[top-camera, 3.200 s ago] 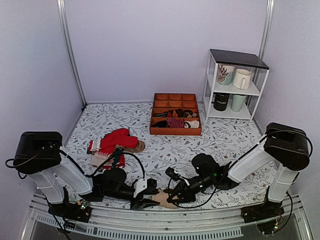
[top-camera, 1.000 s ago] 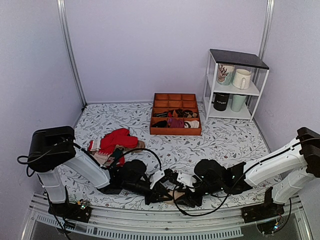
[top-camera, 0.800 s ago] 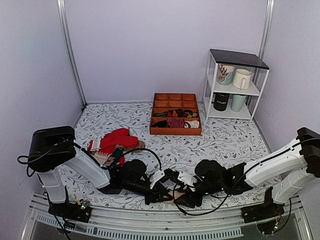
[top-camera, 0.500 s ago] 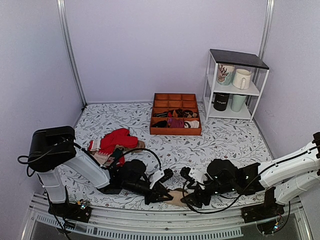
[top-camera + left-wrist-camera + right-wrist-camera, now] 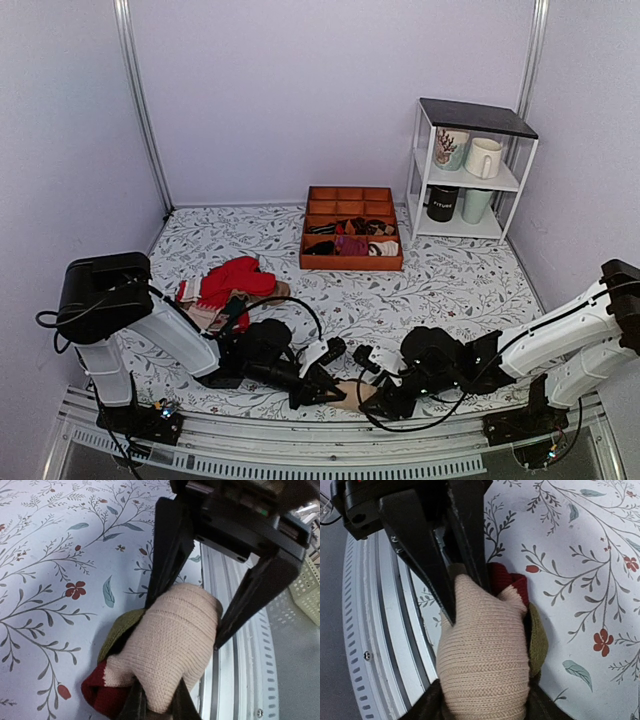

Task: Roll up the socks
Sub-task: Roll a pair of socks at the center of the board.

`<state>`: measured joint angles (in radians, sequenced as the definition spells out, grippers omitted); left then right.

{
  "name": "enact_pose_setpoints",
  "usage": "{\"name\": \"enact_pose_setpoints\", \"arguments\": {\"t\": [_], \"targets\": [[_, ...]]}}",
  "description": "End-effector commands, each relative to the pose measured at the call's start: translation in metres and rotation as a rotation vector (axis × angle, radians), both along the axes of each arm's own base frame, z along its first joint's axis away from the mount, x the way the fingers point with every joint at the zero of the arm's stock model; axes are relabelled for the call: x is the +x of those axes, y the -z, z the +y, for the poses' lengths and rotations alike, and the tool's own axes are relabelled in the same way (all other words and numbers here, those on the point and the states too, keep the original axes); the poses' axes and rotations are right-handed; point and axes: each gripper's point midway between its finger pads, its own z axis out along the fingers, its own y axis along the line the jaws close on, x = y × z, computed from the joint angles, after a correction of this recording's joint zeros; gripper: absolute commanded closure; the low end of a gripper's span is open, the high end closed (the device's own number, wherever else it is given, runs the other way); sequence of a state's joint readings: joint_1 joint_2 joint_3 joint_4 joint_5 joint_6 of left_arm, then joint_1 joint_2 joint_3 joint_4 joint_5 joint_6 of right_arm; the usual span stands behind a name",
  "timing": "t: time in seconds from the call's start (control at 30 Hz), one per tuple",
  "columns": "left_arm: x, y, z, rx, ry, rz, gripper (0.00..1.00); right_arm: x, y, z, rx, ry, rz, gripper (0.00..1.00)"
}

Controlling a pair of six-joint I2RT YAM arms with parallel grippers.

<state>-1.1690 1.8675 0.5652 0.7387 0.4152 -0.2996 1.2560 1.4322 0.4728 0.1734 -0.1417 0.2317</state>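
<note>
The socks (image 5: 347, 395) are a rolled beige bundle with olive and dark maroon showing, lying at the table's near edge between the two grippers. My left gripper (image 5: 325, 392) is shut, pinching the bundle's narrow end (image 5: 157, 707). My right gripper (image 5: 374, 398) comes from the other side and its fingers (image 5: 167, 555) are closing on both flanks of the beige roll (image 5: 172, 640). In the right wrist view the roll (image 5: 485, 655) fills my right gripper (image 5: 482, 702), with the left gripper's fingers (image 5: 422, 550) at its far end.
A metal rail (image 5: 300, 445) runs just past the bundle at the near edge. A pile of red socks (image 5: 232, 280) lies at the left. An orange divided tray (image 5: 350, 262) with small bundles and a white shelf (image 5: 505, 185) of mugs stand at the back.
The right gripper pulled back to the right half a second ago and has come back left onto the bundle. The left arm has held still since one second ago.
</note>
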Motion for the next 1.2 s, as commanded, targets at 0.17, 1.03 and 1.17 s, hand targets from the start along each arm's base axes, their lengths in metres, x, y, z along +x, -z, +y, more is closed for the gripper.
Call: {"name": "enact_pose_setpoints", "arguments": {"t": [0.17,1.03,1.17], "targets": [[-0.004,0.072,0.067,0.364,-0.074,0.051,0.98,-0.008,0.024,0.001,0.003,0.037,0.168,0.73],[-0.013,-0.037,0.033,-0.12,0.1,-0.423,0.52,-0.021,0.084,-0.024,-0.127,0.187,0.554,0.77],[-0.019,-0.043,0.027,-0.156,0.125,-0.437,0.49,-0.022,0.087,-0.024,-0.136,0.184,0.56,0.77]]}}
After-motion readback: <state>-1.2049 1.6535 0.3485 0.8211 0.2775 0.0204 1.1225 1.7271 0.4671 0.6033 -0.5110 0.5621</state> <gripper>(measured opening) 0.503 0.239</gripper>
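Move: The rolled sock lies between my hands. Its middle is about 4 cm to the right of my left hand, which pinches its left end, and about 4 cm to the left of my right hand, whose half-open fingers straddle the other end; it is a centimetre or two lower than either hand. From my left hand, the red sock pile is roughly 27 cm ahead and 20 cm left. The table's front edge runs only some 5 cm behind the roll. My right hand closes on the roll's right end, then carries it about 3 cm left and slightly down, rolling its top forward some 25 degrees. Meanwhile my left hand opens and lets go, rises about 3 cm while drawing left, then dips partway back, ending about 4 cm left with its wrist rolled some 20 degrees the other way and its fingers spread around the roll's left end. ##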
